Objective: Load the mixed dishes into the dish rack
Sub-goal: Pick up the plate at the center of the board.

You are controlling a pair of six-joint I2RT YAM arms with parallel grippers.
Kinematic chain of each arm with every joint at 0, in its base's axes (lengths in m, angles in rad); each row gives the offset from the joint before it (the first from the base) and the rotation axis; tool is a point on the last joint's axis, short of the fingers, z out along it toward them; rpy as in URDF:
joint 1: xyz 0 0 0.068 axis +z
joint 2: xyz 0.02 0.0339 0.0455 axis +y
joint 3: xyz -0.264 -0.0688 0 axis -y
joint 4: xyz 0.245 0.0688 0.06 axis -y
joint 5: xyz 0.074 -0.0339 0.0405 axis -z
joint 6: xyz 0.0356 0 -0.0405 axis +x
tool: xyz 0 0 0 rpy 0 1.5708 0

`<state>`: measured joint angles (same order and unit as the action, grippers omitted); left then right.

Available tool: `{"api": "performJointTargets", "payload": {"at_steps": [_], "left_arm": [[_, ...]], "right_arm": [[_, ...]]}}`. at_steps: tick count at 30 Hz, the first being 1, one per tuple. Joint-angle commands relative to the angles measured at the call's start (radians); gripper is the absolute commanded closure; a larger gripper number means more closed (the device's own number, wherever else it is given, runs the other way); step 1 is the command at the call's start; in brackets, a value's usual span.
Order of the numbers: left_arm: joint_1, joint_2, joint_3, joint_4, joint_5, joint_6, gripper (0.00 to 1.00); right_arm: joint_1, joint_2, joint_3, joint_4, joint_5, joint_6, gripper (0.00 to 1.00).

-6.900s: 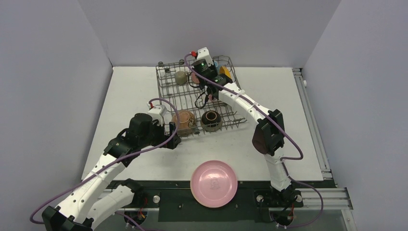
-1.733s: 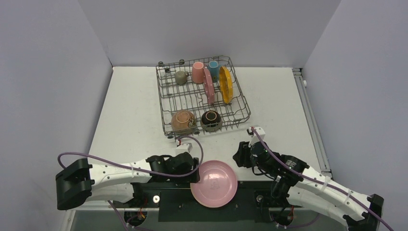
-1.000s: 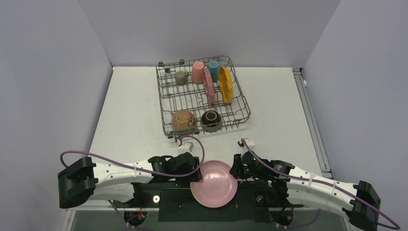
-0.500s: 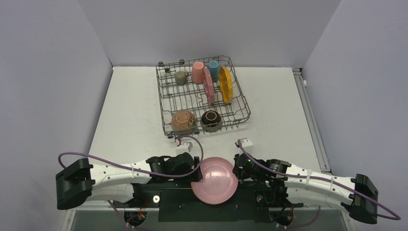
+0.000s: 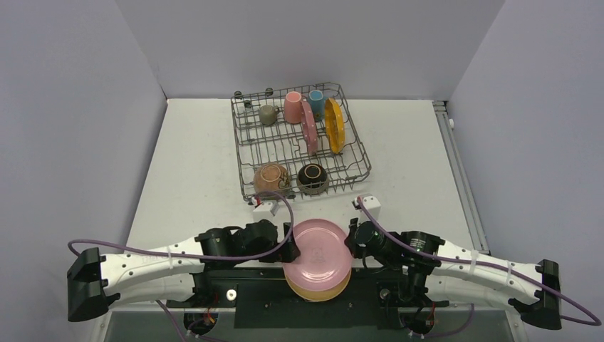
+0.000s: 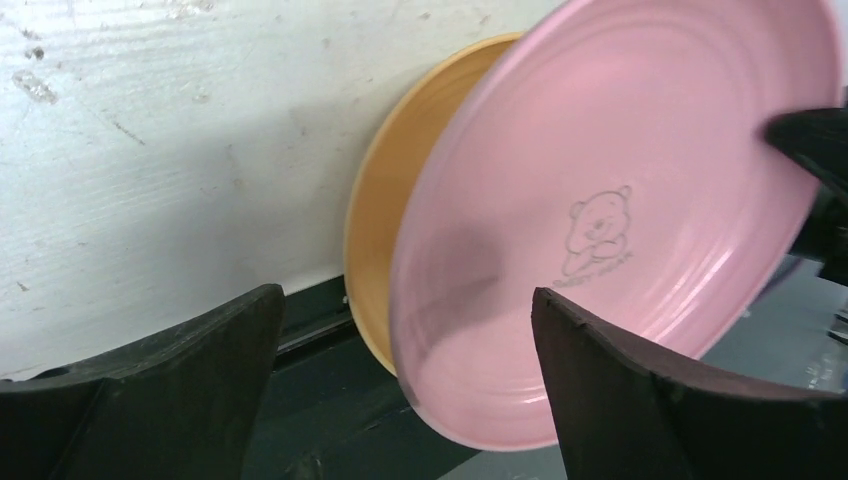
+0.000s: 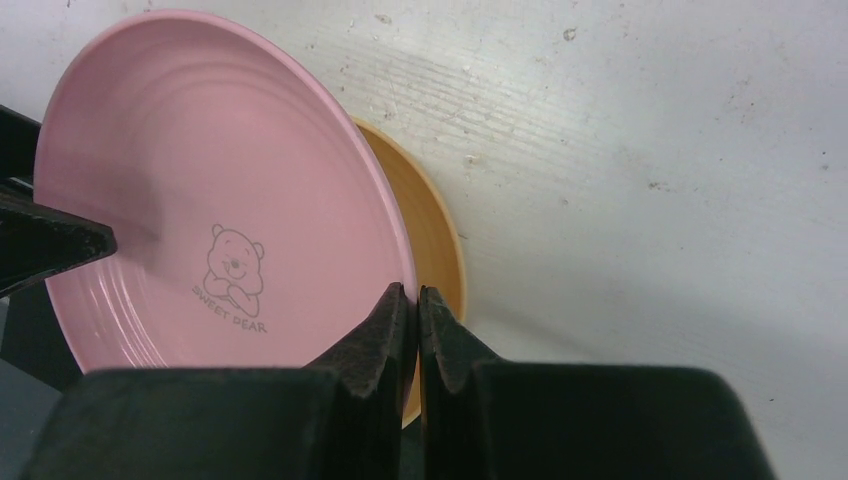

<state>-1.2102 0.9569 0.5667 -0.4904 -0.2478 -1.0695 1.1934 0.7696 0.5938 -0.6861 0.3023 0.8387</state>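
A pink plate (image 5: 319, 249) with a bear print hangs tilted over the table's near edge. My right gripper (image 5: 350, 242) is shut on its right rim, seen in the right wrist view as right gripper (image 7: 416, 290) pinching the pink plate (image 7: 200, 180). An orange plate (image 5: 317, 291) lies flat beneath it, also in view as orange plate (image 7: 430, 220). My left gripper (image 6: 405, 295) is open, its fingers wide on either side of the pink plate's (image 6: 620, 200) left edge, apart from it. The dish rack (image 5: 274, 146) stands farther back.
The rack holds an upright pink plate (image 5: 308, 128), a yellow plate (image 5: 334, 125), a terracotta bowl (image 5: 271, 179), a dark brown bowl (image 5: 313, 178), and pink (image 5: 293, 107), blue (image 5: 315, 102) and grey-green (image 5: 268, 114) cups. Grey walls enclose the table.
My right gripper shut on the pink plate's rim and raised it off the orange plate, which now shows below. My left gripper stayed open and its arm shifted back.
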Motion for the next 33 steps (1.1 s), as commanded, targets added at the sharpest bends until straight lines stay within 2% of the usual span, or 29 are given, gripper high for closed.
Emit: {"api": "performJointTargets", "payload": {"at_steps": [1,12,21,23,27,28,29,31,33], "left_arm": [[-0.003,-0.067,0.054,-0.013,0.017,0.027,0.09],[-0.002,-0.165,0.043,0.021,0.102,0.022,0.18],[0.001,-0.210,0.010,0.083,0.141,0.011,0.36],[0.003,-0.219,0.008,0.093,0.151,0.011,0.43],[0.012,-0.240,-0.005,0.128,0.169,0.014,0.65],[0.018,-0.244,-0.011,0.140,0.175,0.014,0.74],[0.022,-0.247,-0.014,0.146,0.179,0.015,0.79],[0.039,-0.248,-0.020,0.159,0.192,0.017,0.98],[0.051,-0.250,-0.020,0.168,0.205,0.020,1.00]], "right_arm": [[0.011,-0.015,0.073,0.008,0.044,-0.009,1.00],[0.012,-0.032,0.128,0.044,0.018,-0.021,1.00],[0.012,-0.068,0.153,0.044,0.004,-0.026,1.00],[0.012,-0.073,0.149,0.049,0.003,-0.025,1.00],[0.011,-0.078,0.142,0.052,-0.001,-0.021,1.00],[0.012,-0.083,0.141,0.052,-0.002,-0.020,1.00],[0.012,-0.086,0.139,0.052,-0.002,-0.020,1.00],[0.011,-0.098,0.133,0.053,0.000,-0.016,1.00],[0.010,-0.111,0.125,0.054,0.001,-0.013,1.00]]}}
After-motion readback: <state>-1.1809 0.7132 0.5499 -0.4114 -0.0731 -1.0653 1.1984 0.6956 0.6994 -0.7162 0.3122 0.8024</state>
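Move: The pink plate, still pinched at its right rim by the right gripper, has its middle about 9 cm right of the open left gripper, 3 cm back and level with it. From the right gripper it lies some 8 cm left, 3 cm back and 2 cm below. The cream plate rests roughly 7 cm right, 7 cm back and 7 cm below the left gripper; the black bowl is about 19 cm ahead, 5 cm right and 3 cm below. Raise the left gripper about 7 cm, easing slightly back and right, while swinging its fingers some 20 degrees to point more level and towards the plate; close them from wide open to pinch the pink plate's left rim. Meanwhile keep the right gripper shut on the right rim and lift it about 5 cm, nearly straight up. ##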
